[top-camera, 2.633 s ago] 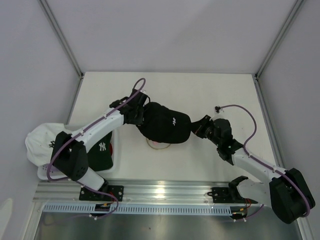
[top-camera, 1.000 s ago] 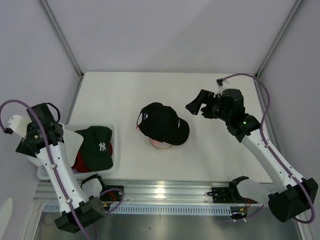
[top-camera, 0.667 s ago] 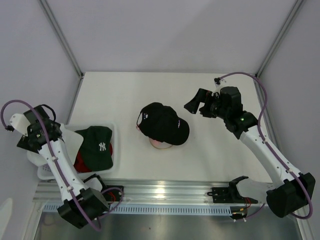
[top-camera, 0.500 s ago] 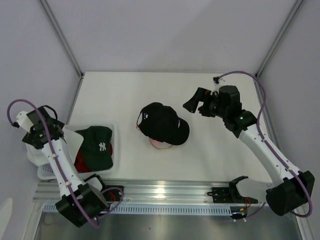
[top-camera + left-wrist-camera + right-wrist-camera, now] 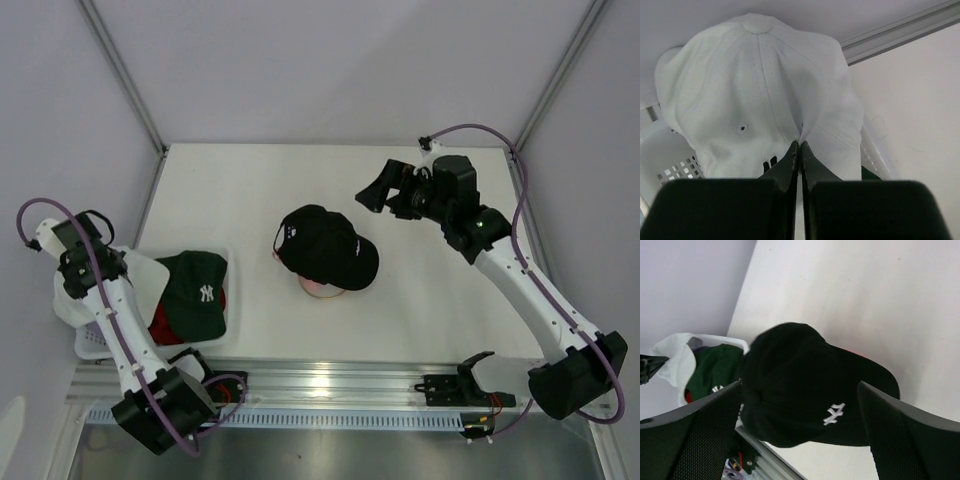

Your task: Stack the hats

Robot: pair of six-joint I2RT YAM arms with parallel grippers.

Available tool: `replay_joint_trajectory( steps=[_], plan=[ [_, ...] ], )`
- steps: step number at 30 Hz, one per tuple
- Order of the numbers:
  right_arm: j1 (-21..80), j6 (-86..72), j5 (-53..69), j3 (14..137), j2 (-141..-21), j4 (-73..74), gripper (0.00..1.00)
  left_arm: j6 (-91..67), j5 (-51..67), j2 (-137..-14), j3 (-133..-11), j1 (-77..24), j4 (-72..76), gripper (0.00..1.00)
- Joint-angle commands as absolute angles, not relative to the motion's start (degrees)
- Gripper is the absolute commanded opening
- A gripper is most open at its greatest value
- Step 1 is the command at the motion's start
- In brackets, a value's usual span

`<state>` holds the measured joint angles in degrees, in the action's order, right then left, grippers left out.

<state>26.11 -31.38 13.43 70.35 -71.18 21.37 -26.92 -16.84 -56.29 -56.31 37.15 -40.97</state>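
Observation:
A black hat (image 5: 327, 245) with a white logo lies mid-table on top of a pink hat (image 5: 318, 289), of which only a sliver shows. A white hat (image 5: 148, 275) sits at the left in the basket, beside a dark green hat (image 5: 196, 290) lying over a red hat (image 5: 160, 325). My left gripper (image 5: 108, 270) is shut, pinching a fold of the white hat's (image 5: 755, 90) crown fabric between its fingertips (image 5: 794, 150). My right gripper (image 5: 373, 195) hovers open, up and to the right of the black hat (image 5: 800, 385), holding nothing.
The white mesh basket (image 5: 229, 312) stands at the table's near left corner, by the left arm's base. White walls and metal frame posts close in the table on three sides. An aluminium rail runs along the near edge.
My left gripper has closed on the white hat's fabric. The right arm has drifted a little left and toward the back, now open.

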Motion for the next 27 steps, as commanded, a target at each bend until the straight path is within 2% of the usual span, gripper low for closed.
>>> replay_joint_trajectory(
  steps=[1, 6, 9, 11, 17, 27],
  plan=[
    [27.42, -32.43, 13.97, 76.8, -71.54, 19.51, 1.0, -28.03, -11.36, -52.39, -62.31, 37.71, -42.79, 0.01],
    [28.39, -34.71, 14.23, 82.35, -73.21, 19.26, 1.0, -34.7, -5.37, -45.46, -70.92, 36.66, -49.65, 0.01],
    [29.18, -37.52, 17.22, 84.2, -74.0, 16.09, 1.0, -37.17, -6.86, -45.35, -74.61, 34.72, -54.29, 0.01],
    [29.7, -39.02, 20.64, 84.72, -74.44, 13.64, 1.0, -39.1, -3.8, -45.35, -78.74, 34.72, -56.33, 0.01],
    [37.95, -35.6, 22.68, 85.08, -76.72, 5.38, 1.0, -55.53, 5.27, -44.47, -83.04, 32.09, -59.41, 0.01],
    [53.61, -24.35, 16.18, 77.7, -79.45, -10.72, 0.99, -83.83, 0.27, -42.98, -81.57, 21.29, -60.12, 0.01]
  ],
)
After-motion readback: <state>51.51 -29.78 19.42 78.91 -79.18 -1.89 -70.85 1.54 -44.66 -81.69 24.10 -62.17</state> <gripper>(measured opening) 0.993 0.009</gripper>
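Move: The left hand already pinches the white hat; the stack with the black hat on top lies about 46 cm to its right, 6 cm farther out and 7 cm lower. The green hat is some 17 cm right, level ahead and 13 cm below; the red hat 9 cm right, 6 cm back, 14 cm below. From the open right hand, the white hat lies roughly 56 cm left, 13 cm back, 15 cm below, and the stack 10 cm left, 9 cm back, 16 cm below. Left hand lifts the white hat some 17 cm and rightward; open right hand rises, swings left towards it. ##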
